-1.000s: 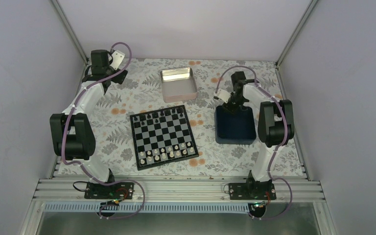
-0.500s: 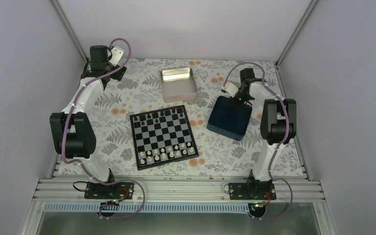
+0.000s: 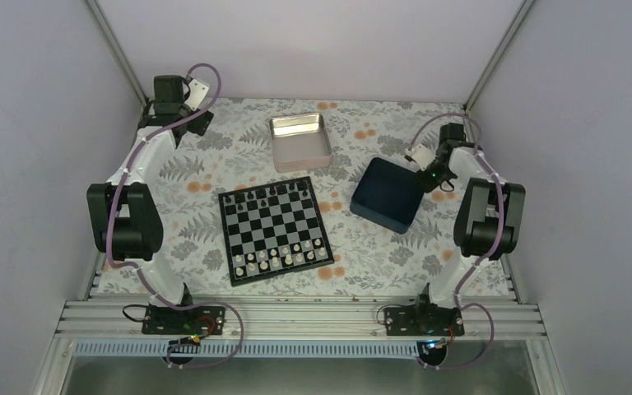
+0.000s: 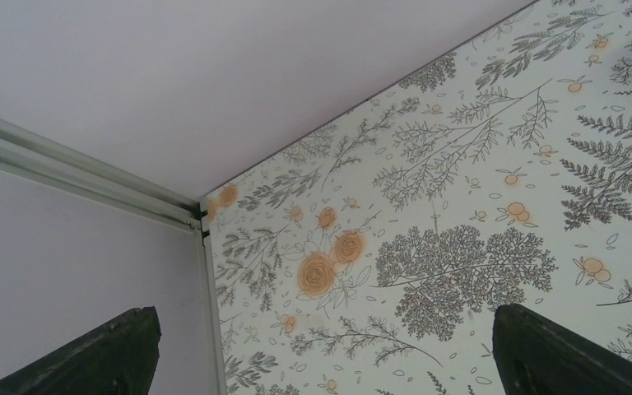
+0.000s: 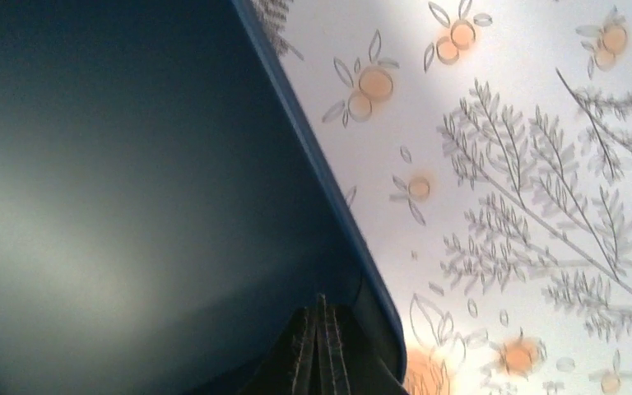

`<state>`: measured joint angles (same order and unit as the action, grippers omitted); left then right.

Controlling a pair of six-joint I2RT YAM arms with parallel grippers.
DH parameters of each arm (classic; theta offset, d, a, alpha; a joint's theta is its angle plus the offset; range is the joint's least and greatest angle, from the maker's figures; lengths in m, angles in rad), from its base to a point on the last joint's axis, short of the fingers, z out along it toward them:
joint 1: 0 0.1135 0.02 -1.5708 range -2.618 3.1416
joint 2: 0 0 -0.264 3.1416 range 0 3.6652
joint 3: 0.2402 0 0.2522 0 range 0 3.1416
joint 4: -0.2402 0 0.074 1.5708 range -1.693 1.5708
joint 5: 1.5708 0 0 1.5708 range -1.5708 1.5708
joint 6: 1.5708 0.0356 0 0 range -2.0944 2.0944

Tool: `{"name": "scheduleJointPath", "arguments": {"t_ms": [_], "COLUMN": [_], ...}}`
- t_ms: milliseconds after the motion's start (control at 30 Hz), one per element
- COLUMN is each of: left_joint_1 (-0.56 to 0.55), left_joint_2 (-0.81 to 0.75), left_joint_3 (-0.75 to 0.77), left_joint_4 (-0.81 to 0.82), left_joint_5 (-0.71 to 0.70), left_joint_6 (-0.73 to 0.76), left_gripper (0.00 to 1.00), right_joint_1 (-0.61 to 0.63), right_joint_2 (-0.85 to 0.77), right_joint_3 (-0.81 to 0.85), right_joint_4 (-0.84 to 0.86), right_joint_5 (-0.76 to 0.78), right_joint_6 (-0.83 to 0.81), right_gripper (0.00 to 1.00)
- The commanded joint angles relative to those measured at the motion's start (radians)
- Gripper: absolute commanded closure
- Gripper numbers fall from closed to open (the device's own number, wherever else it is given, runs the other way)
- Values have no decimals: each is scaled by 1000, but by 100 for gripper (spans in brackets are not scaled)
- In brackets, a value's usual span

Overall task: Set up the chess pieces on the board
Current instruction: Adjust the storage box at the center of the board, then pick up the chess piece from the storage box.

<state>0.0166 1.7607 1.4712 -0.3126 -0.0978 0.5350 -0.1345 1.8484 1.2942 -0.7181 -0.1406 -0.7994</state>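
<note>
The board [image 3: 273,229] lies mid-table. Black chess pieces [image 3: 276,194] stand along its far edge, and cream-white chessmen [image 3: 284,258] fill its two near rows. My right gripper [image 3: 426,174] is shut on nothing inside the rim of the navy blue box [image 3: 388,196], which sits turned cornerwise to the right of the board. In the right wrist view the gripper [image 5: 321,350] has its fingers pressed together at the box [image 5: 132,164] wall. My left gripper [image 3: 183,123] is at the far left corner. In the left wrist view it [image 4: 329,354] is open over bare cloth.
A shiny metal tin [image 3: 299,141] stands behind the board. The floral tablecloth [image 4: 461,206] covers the table. Enclosure walls and metal posts [image 4: 202,271] close off the left, back and right sides.
My right gripper has swung to the right, and the blue box has turned from square-on to cornerwise with it. The left arm has barely moved.
</note>
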Motion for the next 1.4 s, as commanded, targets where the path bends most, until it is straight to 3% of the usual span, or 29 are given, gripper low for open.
{"name": "scheduleJointPath", "arguments": {"t_ms": [0,500,800,1000,1167,1367], "left_joint_1": [-1,-12,-22,-35,-33,-39], "left_joint_2": [15,21,35,31,1,-9], "left_joint_3": [40,45,63,56,26,19], "left_joint_4": [-1,5,1,9,38,47], "left_joint_5": [-3,1,0,-2,-9,3], "left_joint_6": [-3,-7,-12,-9,-2,-12], "left_gripper": [0,0,0,0,0,0], "right_joint_1": [-27,-97,-91,-54,-47,-14], "right_joint_2": [-73,-176,-370,-393,-353,-241], "right_joint_3": [-59,-279,-330,-294,-308,-298], "right_joint_4": [-68,-246,-409,-335,-146,-57], "right_joint_5": [35,41,-34,-154,-251,-337], "right_joint_6": [-36,-100,-140,-186,-221,-248], "right_gripper": [96,96,96,59,58,59]}}
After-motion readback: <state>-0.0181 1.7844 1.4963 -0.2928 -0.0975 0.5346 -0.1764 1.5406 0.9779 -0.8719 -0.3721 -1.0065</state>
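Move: The storage box sits askew, its middle about 11 cm left of the right gripper and 3 cm back, a couple of centimetres lower; the shut fingertips are at its far right corner, just inside the rim. The chessboard's middle lies some 46 cm left and 15 cm back, the metal tray about 40 cm left and 13 cm ahead. From the left gripper the box is roughly 57 cm right, 15 cm back and 20 cm below. Draw the right gripper back towards the base about 17 cm, fingers shut, dipping some 3 cm into the storage box, and tip the fingertips base-ward, so they push its wall back from inside. Then rise about 5 cm, go forward some 6 cm and left 4 over the box floor, undo most of the tilt, turn slightly counter-clockwise, and open the fingers to nearly half. ##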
